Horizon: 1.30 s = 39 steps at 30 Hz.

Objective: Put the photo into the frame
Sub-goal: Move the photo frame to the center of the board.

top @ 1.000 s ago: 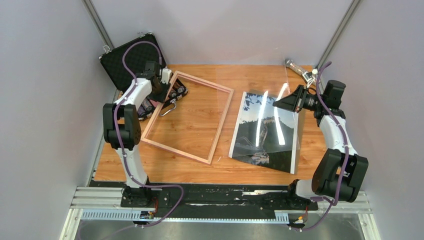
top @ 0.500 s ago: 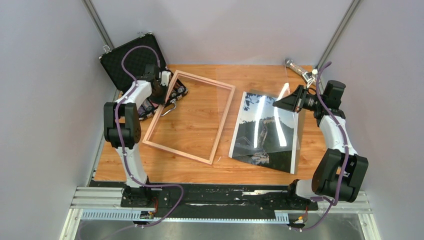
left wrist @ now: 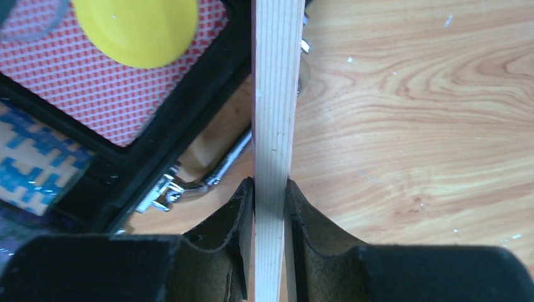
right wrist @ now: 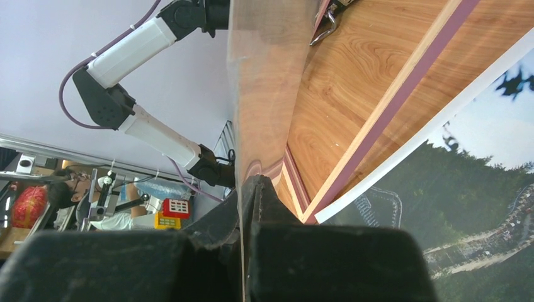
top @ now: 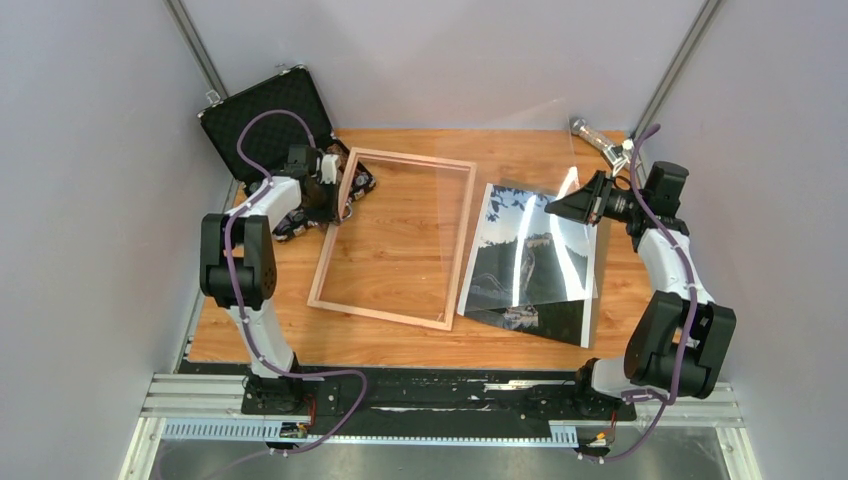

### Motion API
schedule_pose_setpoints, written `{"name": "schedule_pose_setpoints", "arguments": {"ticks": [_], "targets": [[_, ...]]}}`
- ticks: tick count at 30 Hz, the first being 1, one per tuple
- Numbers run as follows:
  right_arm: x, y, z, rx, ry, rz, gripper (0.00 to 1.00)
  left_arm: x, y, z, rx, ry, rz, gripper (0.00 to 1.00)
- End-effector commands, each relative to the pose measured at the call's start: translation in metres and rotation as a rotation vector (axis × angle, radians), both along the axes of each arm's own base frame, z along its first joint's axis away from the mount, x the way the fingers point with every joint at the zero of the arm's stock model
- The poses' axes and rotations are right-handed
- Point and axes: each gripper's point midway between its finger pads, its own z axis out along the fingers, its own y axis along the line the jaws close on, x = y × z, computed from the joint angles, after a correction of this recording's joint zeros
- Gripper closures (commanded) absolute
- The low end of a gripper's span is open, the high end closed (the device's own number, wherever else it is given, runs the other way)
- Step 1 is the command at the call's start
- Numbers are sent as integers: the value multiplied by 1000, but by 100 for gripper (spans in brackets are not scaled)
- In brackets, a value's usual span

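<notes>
The frame [top: 458, 245], light wood with pink faces, lies on the table left of centre. My left gripper [top: 335, 197] is shut on its left rail near the far corner. In the left wrist view both pads [left wrist: 238, 214] press the pale wooden rail [left wrist: 274, 126], with my gripper [left wrist: 271, 201] straddling it. The photo [top: 530, 265], Great Wall on green hills, lies flat just right of the frame. My right gripper [top: 592, 200] hangs over the photo's far right corner, shut on a clear pane [right wrist: 264, 75] that is held flat above the photo [right wrist: 466, 189]. The pane's thin edge runs between my right gripper's [right wrist: 249, 189] pads.
An open black foam-lined case [top: 255, 120] stands at the back left. A red patterned card with a yellow disc [left wrist: 135, 25] and a metal handle [left wrist: 201, 179] lie beside the gripped rail. A small clear object [top: 598, 140] sits at the back right. Grey walls close in both sides.
My left gripper has closed on the frame's left rail and swung the frame anticlockwise, so it lies straighter and closer to the photo. The right arm and the pane have not moved.
</notes>
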Motion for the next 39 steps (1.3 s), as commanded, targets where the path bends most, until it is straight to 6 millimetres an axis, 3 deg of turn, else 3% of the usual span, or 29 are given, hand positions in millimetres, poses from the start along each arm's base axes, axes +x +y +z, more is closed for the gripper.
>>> {"name": "schedule_pose_setpoints", "arguments": {"ticks": [1,14,23,28,33,39], "targets": [[5,0,8,-19,-58,12,100,-21,-20,-1,-107,48,20,100],[9,-2,4,-23,-50,9,100,-46,-59,-4,-109,10,-3,100],[12,-3,-2,-26,-44,6,100,-58,-75,-9,-142,30,20,100],[14,-3,-4,-26,-38,7,100,-59,-69,6,-130,-24,44,100],[16,-4,-7,-26,-33,7,100,-60,-58,40,-100,-125,36,100],[16,-4,-9,-30,-32,3,100,-69,-44,45,-68,-140,57,100]]}}
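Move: The left hand already pinches the frame's left rail. The board's center lies about 6 cm back and 29 cm to its right, some 4 cm lower, while the frame's own middle is about 5 cm back and 17 cm right. The chip case stands about 10 cm ahead and 9 cm left, the photo about 13 cm back and 53 cm right. From the right hand, holding the clear sheet up high, the board's center is some 4 cm ahead, 25 cm left and 24 cm below. Keeping its pinch on the left rail, the left hand drags the frame back towards the robot and to the right, away from the chip case, some 8 cm back and 5 cm right, sinking about 3 cm on the way; over the last stretch the backward pull stops and the hand rises about 5 cm with the rail still between its fingers, easing slightly back to the left. The right hand keeps the clear sheet pinched above the photo and sinks only about 2 cm, creeping slightly forward, while the frame's right rail comes up against the photo's left edge. ##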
